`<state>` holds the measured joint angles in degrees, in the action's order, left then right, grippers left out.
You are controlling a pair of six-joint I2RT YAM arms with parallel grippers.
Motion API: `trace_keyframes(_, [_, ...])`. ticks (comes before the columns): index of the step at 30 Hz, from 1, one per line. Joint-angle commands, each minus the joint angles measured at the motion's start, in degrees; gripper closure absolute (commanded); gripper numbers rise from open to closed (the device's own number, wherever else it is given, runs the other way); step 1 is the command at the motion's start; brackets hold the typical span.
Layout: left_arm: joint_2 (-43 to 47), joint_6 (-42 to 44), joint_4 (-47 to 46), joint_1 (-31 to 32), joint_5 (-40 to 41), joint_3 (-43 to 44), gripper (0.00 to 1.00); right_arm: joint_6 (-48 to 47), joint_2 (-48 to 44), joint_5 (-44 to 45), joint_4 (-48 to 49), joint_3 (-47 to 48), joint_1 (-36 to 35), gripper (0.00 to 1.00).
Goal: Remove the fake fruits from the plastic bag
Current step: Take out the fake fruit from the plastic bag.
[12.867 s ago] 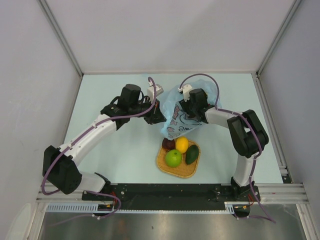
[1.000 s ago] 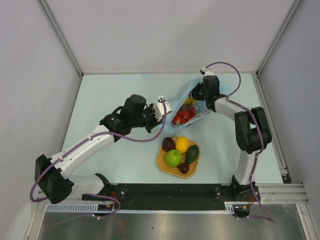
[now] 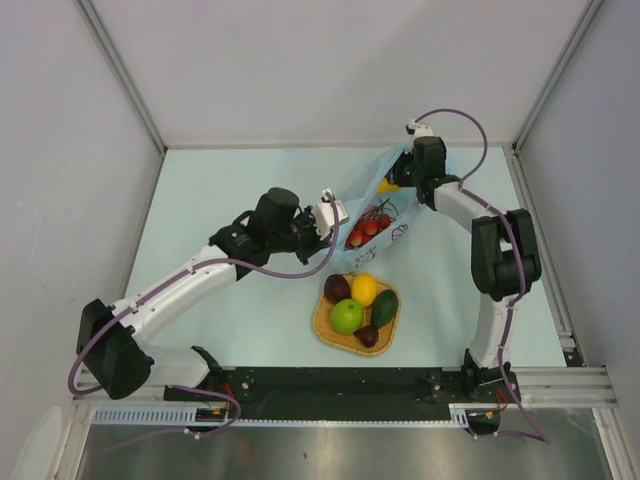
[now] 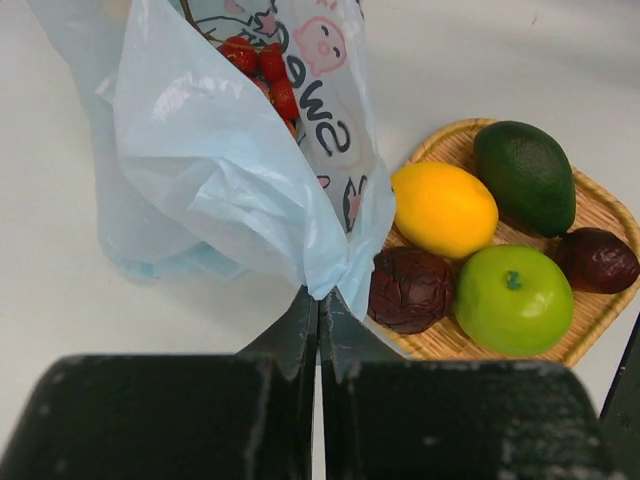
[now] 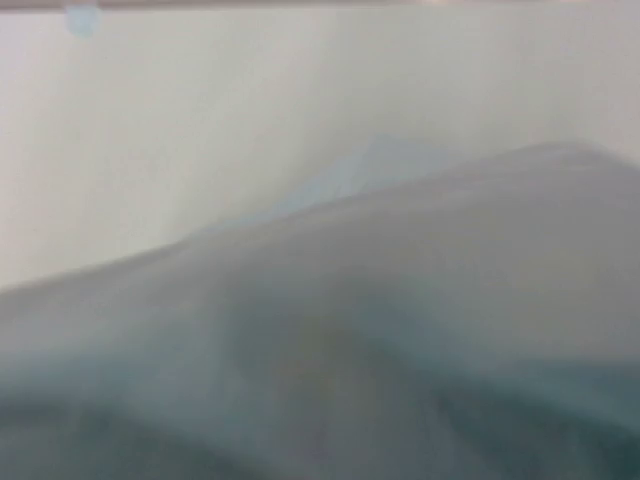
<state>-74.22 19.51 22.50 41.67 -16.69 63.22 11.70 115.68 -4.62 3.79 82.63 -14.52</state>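
The pale blue plastic bag point(image 3: 392, 215) stretches between my two grippers above the table. My left gripper point(image 4: 319, 300) is shut on the bag's lower edge point(image 4: 330, 275). A bunch of red berries point(image 3: 367, 227) shows through the bag's open mouth, and a yellow fruit point(image 3: 387, 186) sits higher in the bag. My right gripper point(image 3: 407, 178) is at the bag's top end. Its wrist view shows only blurred plastic, so its jaws are hidden. The lemon point(image 4: 443, 208), green apple point(image 4: 512, 298), avocado point(image 4: 524, 175) and two dark plums point(image 4: 410, 288) lie on the woven tray.
The woven tray point(image 3: 322, 325) lies just below the bag, near the table's front middle. Grey walls stand along the table's left, back and right sides. The arms' black base rail point(image 3: 340, 385) runs along the near edge.
In the last second the right gripper moved slightly up and right, pulling the bag tauter and higher. Since the earliest frame a second plum has appeared on the tray.
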Motion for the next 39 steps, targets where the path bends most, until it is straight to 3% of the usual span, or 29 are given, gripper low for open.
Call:
trace_keyframes(1, [-0.8,-3.0,-3.4,-0.2,0.3,3.6,1.0,-2.5,-9.7,-2.4,0.5,-0.9,0.9,0.84])
trace_keyframes(11, [-3.0,-6.1,-7.1,-1.4,4.4,8.3,1.0,-7.2,-20.3,-12.2,-6.7,-7.5,2.2,0.84])
trace_keyframes(18, [-1.9,-6.4,-7.5,-1.5,10.2,12.6,1.0,-14.2,-23.7,-10.7,-14.4,-11.4,3.9,0.86])
trace_keyframes(22, [-1.9,-6.5,-8.5,-1.5,11.1,13.3,1.0,-15.8,-25.6,-11.8,-15.0,-13.5,4.8,0.87])
trace_keyframes(27, [-2.2,-6.9,-8.5,-1.5,7.8,12.0,1.0,-21.5,-30.3,-18.9,-14.3,-15.2,0.9,0.89])
trace_keyframes(34, [-2.6,-7.6,-8.8,-1.4,5.2,11.6,1.0,-44.7,-41.0,-23.9,-9.4,-24.8,-7.2,0.95])
trace_keyframes(36, [-2.8,-7.6,-8.9,-1.4,5.2,11.7,1.0,-46.4,-43.5,-23.3,-8.5,-26.0,-7.8,1.0])
trace_keyframes(39, [-2.7,-7.4,-9.0,-1.4,5.2,11.5,1.0,-46.2,-45.8,-21.9,-6.8,-26.4,-7.4,1.0])
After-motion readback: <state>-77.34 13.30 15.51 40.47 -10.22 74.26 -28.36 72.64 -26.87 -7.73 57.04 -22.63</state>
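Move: The yellow fruit is already between the right hand's fingers, inside the bag; the basket lies about 35 cm back, 14 cm left and 9 cm below that hand. The red cluster in the bag is some 10 cm back, 9 cm left and 7 cm lower. From the left hand, which still pinches the bag's rim, the yellow fruit is about 27 cm ahead, 20 cm right and 11 cm lower. The yellow fruit, still gripped, is lifted by the right hand about 10 cm, then drawn back some 20 cm towards the basket, dipping midway and rising again while the hand veers left and swings counter-clockwise some 45 degrees. Meanwhile the closed left fingers carry the bag's rim up and a bit forward. ##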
